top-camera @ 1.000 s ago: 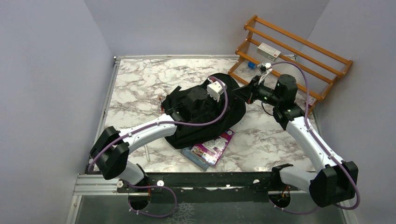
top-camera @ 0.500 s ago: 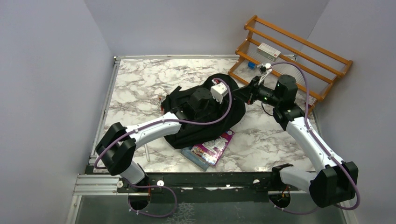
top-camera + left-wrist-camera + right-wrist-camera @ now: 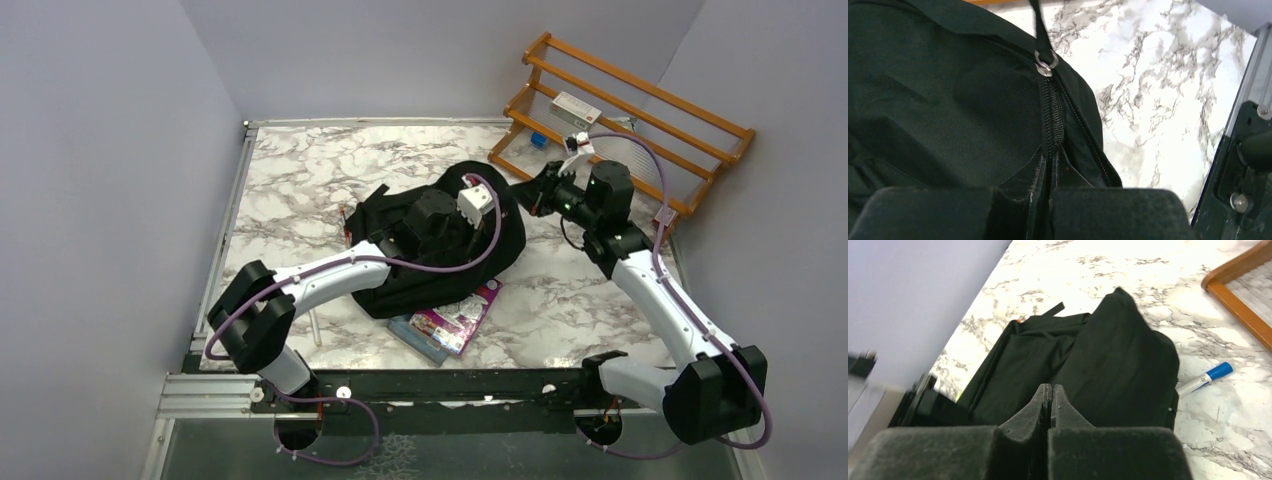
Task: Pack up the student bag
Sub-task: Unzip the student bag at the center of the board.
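The student bag (image 3: 485,250), a black fabric backpack, lies at the middle of the marble table. My left gripper (image 3: 478,225) reaches over it and is shut on the bag's zipper edge (image 3: 1052,115), whose tape runs in between the fingertips (image 3: 1038,172). From the zipper ring (image 3: 1044,62) a thin black pull strap runs taut out of the top of the left wrist view. My right gripper (image 3: 532,195) hovers at the bag's right end, shut, and holds the zipper's pull strap between its fingers (image 3: 1043,400). The bag (image 3: 1118,360) bulges up just ahead of it.
A purple and white packet (image 3: 455,315) lies partly under the bag's near edge. An orange wooden rack (image 3: 620,120) with a white box (image 3: 575,108) stands at the back right. A blue-capped marker (image 3: 1205,377) lies by the rack. A white stick (image 3: 315,325) rests near the left arm.
My left gripper closed on the bag's zipper edge. My right gripper drew back slightly to the right, still shut.
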Controlling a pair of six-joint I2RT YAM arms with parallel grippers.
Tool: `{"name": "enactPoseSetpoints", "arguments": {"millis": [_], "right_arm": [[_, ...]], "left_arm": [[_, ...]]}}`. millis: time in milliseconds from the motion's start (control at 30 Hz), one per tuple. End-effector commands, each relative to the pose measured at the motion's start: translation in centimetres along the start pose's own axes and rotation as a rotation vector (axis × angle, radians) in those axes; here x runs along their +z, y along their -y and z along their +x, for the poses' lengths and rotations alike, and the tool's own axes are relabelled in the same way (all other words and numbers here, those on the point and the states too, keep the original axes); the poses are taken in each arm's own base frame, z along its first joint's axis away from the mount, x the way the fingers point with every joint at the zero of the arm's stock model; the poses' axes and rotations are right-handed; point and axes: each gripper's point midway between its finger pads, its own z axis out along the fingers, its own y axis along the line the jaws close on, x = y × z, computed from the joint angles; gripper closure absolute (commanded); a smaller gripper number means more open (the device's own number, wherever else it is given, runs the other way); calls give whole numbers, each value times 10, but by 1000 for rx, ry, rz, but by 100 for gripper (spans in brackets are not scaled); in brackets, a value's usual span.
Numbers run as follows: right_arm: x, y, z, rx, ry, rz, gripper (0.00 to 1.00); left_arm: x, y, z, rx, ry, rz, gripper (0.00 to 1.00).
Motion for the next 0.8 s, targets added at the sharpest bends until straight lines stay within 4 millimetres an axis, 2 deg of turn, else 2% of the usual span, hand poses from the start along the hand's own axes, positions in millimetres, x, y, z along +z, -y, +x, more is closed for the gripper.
{"name": "enactPoseSetpoints", "arguments": {"millis": [0,100,333,767], "right_arm": [[11,27,-27,26,65,156,99],[22,34,-34,23,60,180,99],[50,53,-44,-9,53,213,99],[108,92,-40,-34,31,237,99]], "left_arm": [[-11,28,6,100,17,99,100],[-16,38,13,128,14,103,100],[-22,45,29,115,-13,113,100],[-34,56,42,130,-8,126,100]]}}
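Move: The left fingers, shut on the opened zip edge, have the zipper slider about 4 cm ahead and 7 cm to their right, near their own height; its pull strap leads up to the shut right fingers, from which the slider lies some 2 cm back, 5 cm left and 6 cm down. The bag's middle is about 5 cm ahead of the left hand, 8 cm left and 12 cm below, the purple book 8 cm back, 2 cm left and 18 cm below. From the right hand, the blue marker is about 18 cm ahead, 3 cm left and 25 cm down. Keeping its pinch on the pull strap, the right hand draws the slider along the zip, going forward about 11 cm and sinking some 5 cm, towards the blue marker, while its fingers swing about 10 degrees clockwise and tip down a little. The left hand keeps its grip on the zip edge and hauls it the opposite way, back about 6 cm towards the base and slightly down, with a small clockwise turn, so that the two hands part along the seam. ##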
